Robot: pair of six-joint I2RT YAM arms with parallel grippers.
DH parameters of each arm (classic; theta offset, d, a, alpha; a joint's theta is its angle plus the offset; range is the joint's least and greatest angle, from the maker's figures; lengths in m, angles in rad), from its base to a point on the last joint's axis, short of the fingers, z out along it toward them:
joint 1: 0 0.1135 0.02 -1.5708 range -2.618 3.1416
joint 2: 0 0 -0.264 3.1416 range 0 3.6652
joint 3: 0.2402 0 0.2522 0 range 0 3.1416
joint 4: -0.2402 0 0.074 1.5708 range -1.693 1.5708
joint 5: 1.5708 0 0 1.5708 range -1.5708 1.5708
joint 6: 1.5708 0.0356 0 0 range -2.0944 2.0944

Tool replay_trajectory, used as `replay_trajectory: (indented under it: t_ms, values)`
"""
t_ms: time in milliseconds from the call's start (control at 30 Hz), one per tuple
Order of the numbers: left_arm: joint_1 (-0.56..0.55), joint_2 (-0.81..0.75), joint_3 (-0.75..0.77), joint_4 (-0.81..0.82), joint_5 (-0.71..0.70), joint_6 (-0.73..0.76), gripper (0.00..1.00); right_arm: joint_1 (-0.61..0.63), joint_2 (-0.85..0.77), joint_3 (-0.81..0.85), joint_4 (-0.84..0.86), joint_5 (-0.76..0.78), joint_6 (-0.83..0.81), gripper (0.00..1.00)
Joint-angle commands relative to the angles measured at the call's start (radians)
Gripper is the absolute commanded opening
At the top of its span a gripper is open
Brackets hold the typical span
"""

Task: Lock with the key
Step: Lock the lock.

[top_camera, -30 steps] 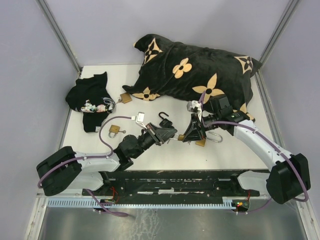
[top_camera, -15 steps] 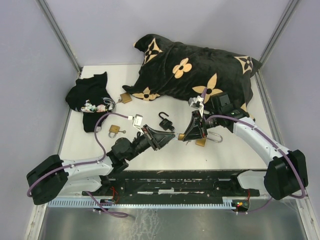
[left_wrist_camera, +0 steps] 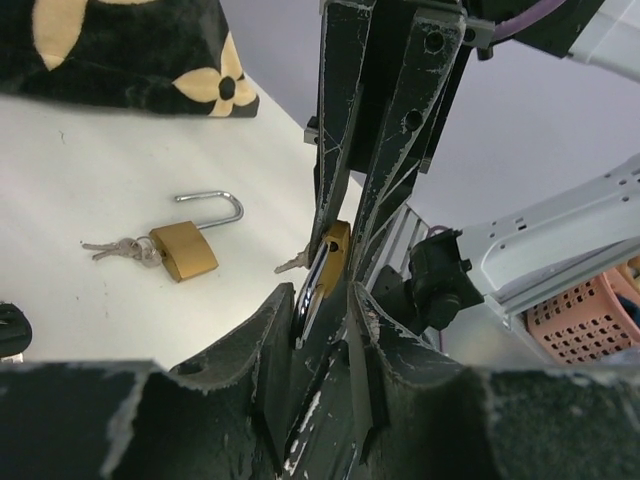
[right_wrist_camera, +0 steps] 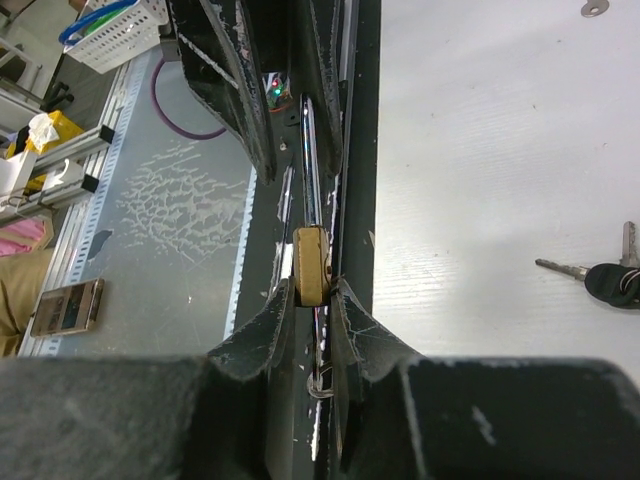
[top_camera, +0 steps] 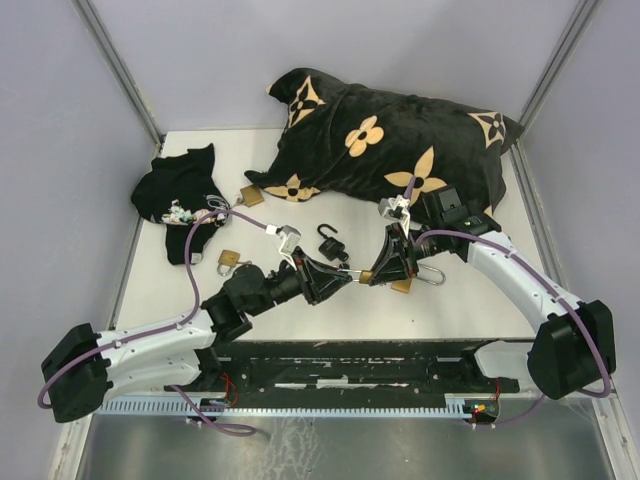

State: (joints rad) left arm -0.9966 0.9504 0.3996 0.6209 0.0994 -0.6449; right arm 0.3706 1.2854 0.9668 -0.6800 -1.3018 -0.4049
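A small brass padlock point(top_camera: 366, 276) hangs in the air between my two grippers. My right gripper point(right_wrist_camera: 312, 290) is shut on its brass body point(right_wrist_camera: 310, 262). Its silver shackle point(right_wrist_camera: 308, 160) points towards my left gripper point(top_camera: 335, 280). In the left wrist view the padlock point(left_wrist_camera: 338, 248) sits between the right fingers and a key point(left_wrist_camera: 290, 265) sticks out of it sideways. The shackle point(left_wrist_camera: 310, 295) lies inside my left gripper point(left_wrist_camera: 328, 300), against one finger. The left jaws stand a little apart with a gap beside the shackle.
A second brass padlock point(top_camera: 403, 285) with an open shackle and keys lies under the right gripper, also in the left wrist view point(left_wrist_camera: 183, 250). A black padlock point(top_camera: 328, 240), two more brass padlocks point(top_camera: 229, 262) point(top_camera: 250, 196), a black cloth point(top_camera: 180, 205) and a black flowered pillow point(top_camera: 390, 150) lie behind.
My left arm has swung round and its gripper has turned beside the padlock held by the right gripper; the shackle lies between its jaws. The right gripper has barely moved.
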Motion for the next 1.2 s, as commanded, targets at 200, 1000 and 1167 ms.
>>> replay_trajectory:
  t_ms: [200, 1000, 1167]
  values:
    - [-0.005, -0.001, 0.094, -0.103, 0.074, 0.133, 0.32, -0.002, 0.014, 0.075, -0.128, -0.025, -0.162, 0.02]
    - [-0.006, -0.001, -0.045, 0.244, 0.101, -0.012, 0.03, -0.003, 0.026, 0.077, -0.02, -0.141, 0.005, 0.17]
    - [-0.008, 0.019, -0.048, 0.315, 0.077, -0.022, 0.03, -0.003, 0.027, 0.08, 0.003, -0.158, 0.043, 0.19]
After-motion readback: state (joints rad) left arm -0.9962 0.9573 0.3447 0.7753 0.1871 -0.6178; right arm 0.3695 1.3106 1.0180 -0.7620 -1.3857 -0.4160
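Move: My right hand already grips the brass lock body, its middle within about 1 cm to the left of that hand point, with the open shackle some 3 cm to the left. The shackle lies between my left hand's open fingers, about 1 cm to their right, and the lock body 4 cm to their right. From the left hand, the black-headed keys lie roughly 8 cm ahead and 1 cm left, and the spare brass padlock 7 cm ahead and 12 cm right, both some 17 cm below. I shut my left fingers from about a third open to almost closed, pinching the lock's shackle, while that hand eases back about 1.5 cm, dipping a centimetre before rising nearly 2. My right hand keeps its grip on the lock body, draws back about 1 cm alongside, then lifts some 2 cm. ##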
